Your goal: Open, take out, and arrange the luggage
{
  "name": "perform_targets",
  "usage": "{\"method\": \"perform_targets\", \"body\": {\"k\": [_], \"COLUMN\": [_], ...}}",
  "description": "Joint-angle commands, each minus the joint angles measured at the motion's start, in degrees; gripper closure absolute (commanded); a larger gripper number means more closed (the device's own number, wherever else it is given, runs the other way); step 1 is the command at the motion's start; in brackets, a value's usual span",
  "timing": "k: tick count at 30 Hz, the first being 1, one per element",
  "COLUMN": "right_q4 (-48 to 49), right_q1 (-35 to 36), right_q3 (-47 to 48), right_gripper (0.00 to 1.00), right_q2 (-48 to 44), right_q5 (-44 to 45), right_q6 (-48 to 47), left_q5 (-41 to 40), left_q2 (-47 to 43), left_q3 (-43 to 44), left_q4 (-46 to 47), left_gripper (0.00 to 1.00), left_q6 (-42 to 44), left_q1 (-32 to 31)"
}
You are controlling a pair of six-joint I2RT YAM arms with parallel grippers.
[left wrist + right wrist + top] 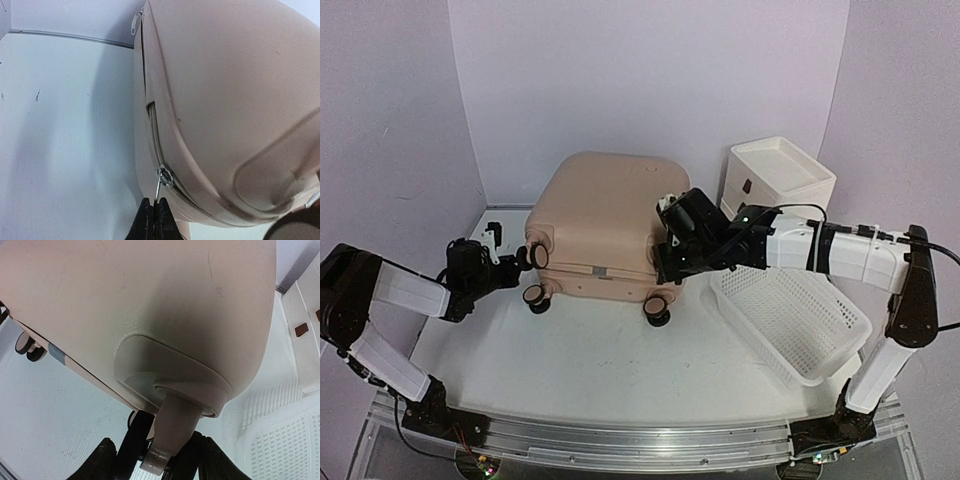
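Observation:
The pale-pink luggage (pixel 605 215) lies flat in the middle of the table, shut, with its caster wheels toward me. My left gripper (pixel 520 262) is at its near left corner. In the left wrist view this gripper (pixel 154 202) is shut on the thin metal pull tab of the zipper slider (pixel 165 177) in the seam. My right gripper (pixel 670 268) is at the near right corner. In the right wrist view its fingers (pixel 100 462) stand on either side of a caster wheel (pixel 170 435), closed against its black tyres.
A white perforated basket (pixel 790 315) lies right of the luggage under my right arm. A white drawer unit (pixel 775 175) with brown handles stands behind it. Two more caster wheels (pixel 537 297) rest on the table at the near edge. Walls close in at back and both sides.

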Motion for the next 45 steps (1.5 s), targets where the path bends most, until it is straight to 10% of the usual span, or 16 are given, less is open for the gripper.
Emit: {"method": "perform_targets", "body": {"k": [1, 11, 20, 33, 40, 45], "right_q4": [-9.2, -8.3, -9.2, -12.8, -13.5, -13.5], "right_q1": [-1.2, -1.3, -1.2, -1.2, -1.3, -1.3], "right_q3": [-2.4, -1.0, 1.0, 1.7, -7.4, -12.8], "right_gripper": [1.0, 1.0, 0.98, 0.14, 0.02, 0.02], "right_q2": [1.1, 2.5, 1.3, -9.8, -22.3, -28.4], "right_q5": [-9.7, -16.2, -17.0, -18.7, -6.2, 0.9], "right_q6": [-14.5, -17.5, -14.1, -9.8, -10.8, -10.3], "left_q5": [-2.9, 4.1, 5.0, 20.7, 10.6, -1.3], "left_q2": [4.7, 17.9, 10.7, -16.5, -30.0, -23.8], "left_q3": [8.6, 22.6, 19.1, 14.9, 18.9, 24.7], "left_q4": [1.9, 1.4, -5.5, -32.0, -41.2, -41.9], "left_gripper": [1.0, 1.0, 0.91, 0.21, 0.11, 0.11], "left_q6": [-2.8, -2.1, -3.7, -8.2, -3.0, -2.4], "left_q1": [8.2, 11.1, 11.9, 11.4, -8.0, -25.1]}}
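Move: My left fingers have the zipper pull on the suitcase's left side; its slider is about 3 cm ahead. The side zip runs on to the far zipper pull, some 25 cm ahead and 3 cm right, and the upper left wheel is 3 cm right and 3 cm back, slightly higher. My right fingers hold the upper right wheel strut. From there, the lower right wheel is about 5 cm back, 1 cm left and 14 cm down, and the basket 23 cm right, 3 cm back, well below. I draw the zipper pull forward along the suitcase's left side about 7 cm with my left hand, while my right keeps its grip on the wheel strut and eases some 2 cm forward. Then I open both: the left rises about 18 cm, swinging back and finally right and turning clockwise; the right lets go of the strut, backs off about 8 cm, then goes right towards the basket, rising. ##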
